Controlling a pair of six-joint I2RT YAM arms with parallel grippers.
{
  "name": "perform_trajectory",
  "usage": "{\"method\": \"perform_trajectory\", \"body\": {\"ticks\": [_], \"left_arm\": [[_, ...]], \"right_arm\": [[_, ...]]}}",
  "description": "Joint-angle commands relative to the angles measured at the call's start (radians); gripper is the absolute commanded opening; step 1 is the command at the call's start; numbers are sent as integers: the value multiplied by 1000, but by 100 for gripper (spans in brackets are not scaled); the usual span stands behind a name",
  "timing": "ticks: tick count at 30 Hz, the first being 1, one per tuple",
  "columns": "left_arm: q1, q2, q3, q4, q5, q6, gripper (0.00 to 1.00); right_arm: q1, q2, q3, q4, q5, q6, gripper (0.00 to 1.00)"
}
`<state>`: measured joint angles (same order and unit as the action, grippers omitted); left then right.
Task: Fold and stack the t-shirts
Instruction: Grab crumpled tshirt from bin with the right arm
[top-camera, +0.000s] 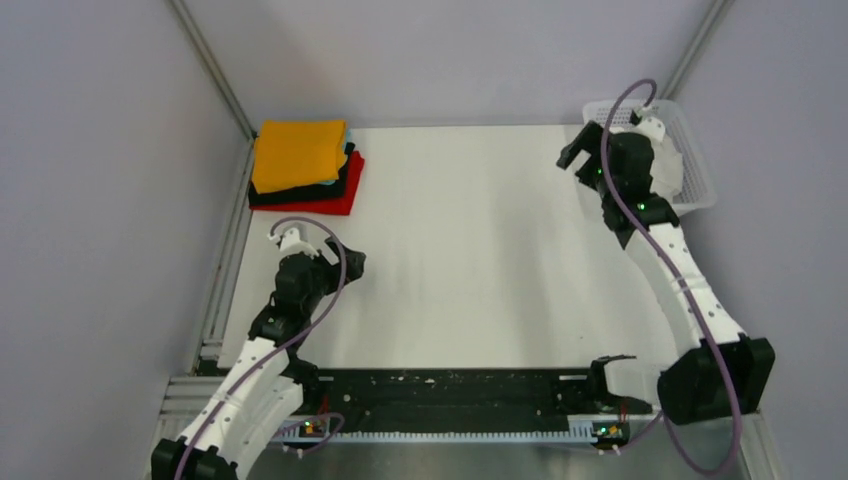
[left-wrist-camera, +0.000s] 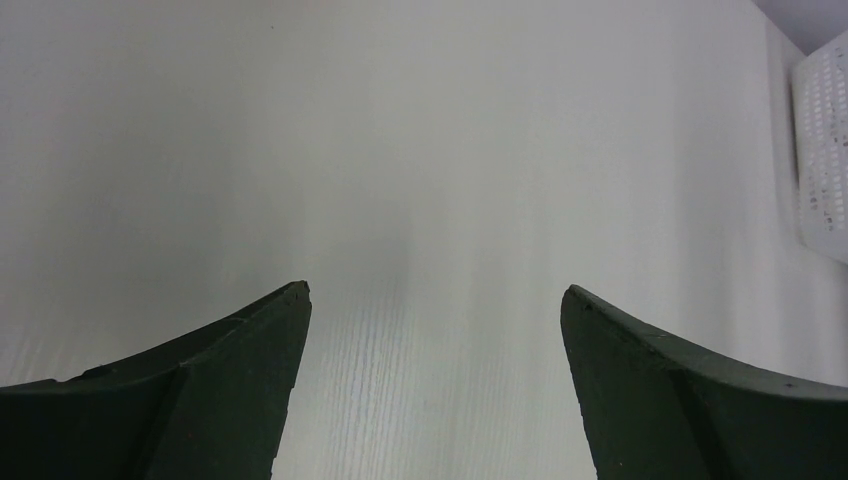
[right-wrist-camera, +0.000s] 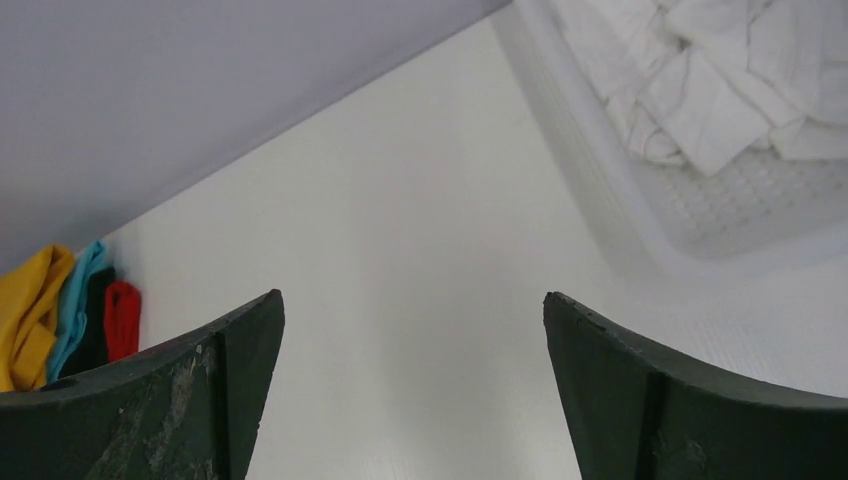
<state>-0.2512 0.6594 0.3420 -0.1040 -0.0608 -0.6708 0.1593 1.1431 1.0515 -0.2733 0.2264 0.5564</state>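
Observation:
A stack of folded t-shirts (top-camera: 300, 152) lies at the table's far left corner, orange on top, then teal, black and red at the bottom; its edge also shows as the stack (right-wrist-camera: 60, 315) in the right wrist view. A wrinkled white t-shirt (right-wrist-camera: 715, 75) lies inside the white basket (right-wrist-camera: 610, 215). My right gripper (top-camera: 577, 150) (right-wrist-camera: 412, 297) hovers open just left of the basket, nothing between its fingers. Near the table's left side, below the stack, my left gripper (top-camera: 352, 262) (left-wrist-camera: 435, 290) is open over bare table.
The white lattice basket (top-camera: 700, 165) sits at the far right corner, partly off the table edge, and shows as the basket (left-wrist-camera: 825, 150) in the left wrist view. Grey walls enclose the table. A black rail (top-camera: 450, 395) runs along the near edge.

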Motion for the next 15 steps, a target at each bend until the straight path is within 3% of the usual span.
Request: {"method": "perform_trajectory", "body": {"ticks": [1,6,15], "left_arm": [[0,-2,37,30,-65,-13,99],[1,37,41,56,-78,-11,99],[1,164,89,73,-50,4,99]], "right_arm": [[-116,207,240,-23,52,-113,99],[-310,479,518,-135,-63,-159,99],[-451,932,868,-263,-119,-174,96]]}}
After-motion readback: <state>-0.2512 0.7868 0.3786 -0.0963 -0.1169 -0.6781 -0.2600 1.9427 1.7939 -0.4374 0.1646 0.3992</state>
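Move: The crumpled white t-shirt lies in the bin about 21 cm to the right of the open right hand, some 19 cm farther out and roughly 24 cm below. The white bin around it has its middle some 23 cm right and 21 cm ahead, about 22 cm lower. From the left hand the t-shirt is about 30 cm ahead, some 67 cm right and 10 cm below. The open right hand sweeps some 20 cm right and 15 cm forward over the bin, finally dipping towards the t-shirt. ##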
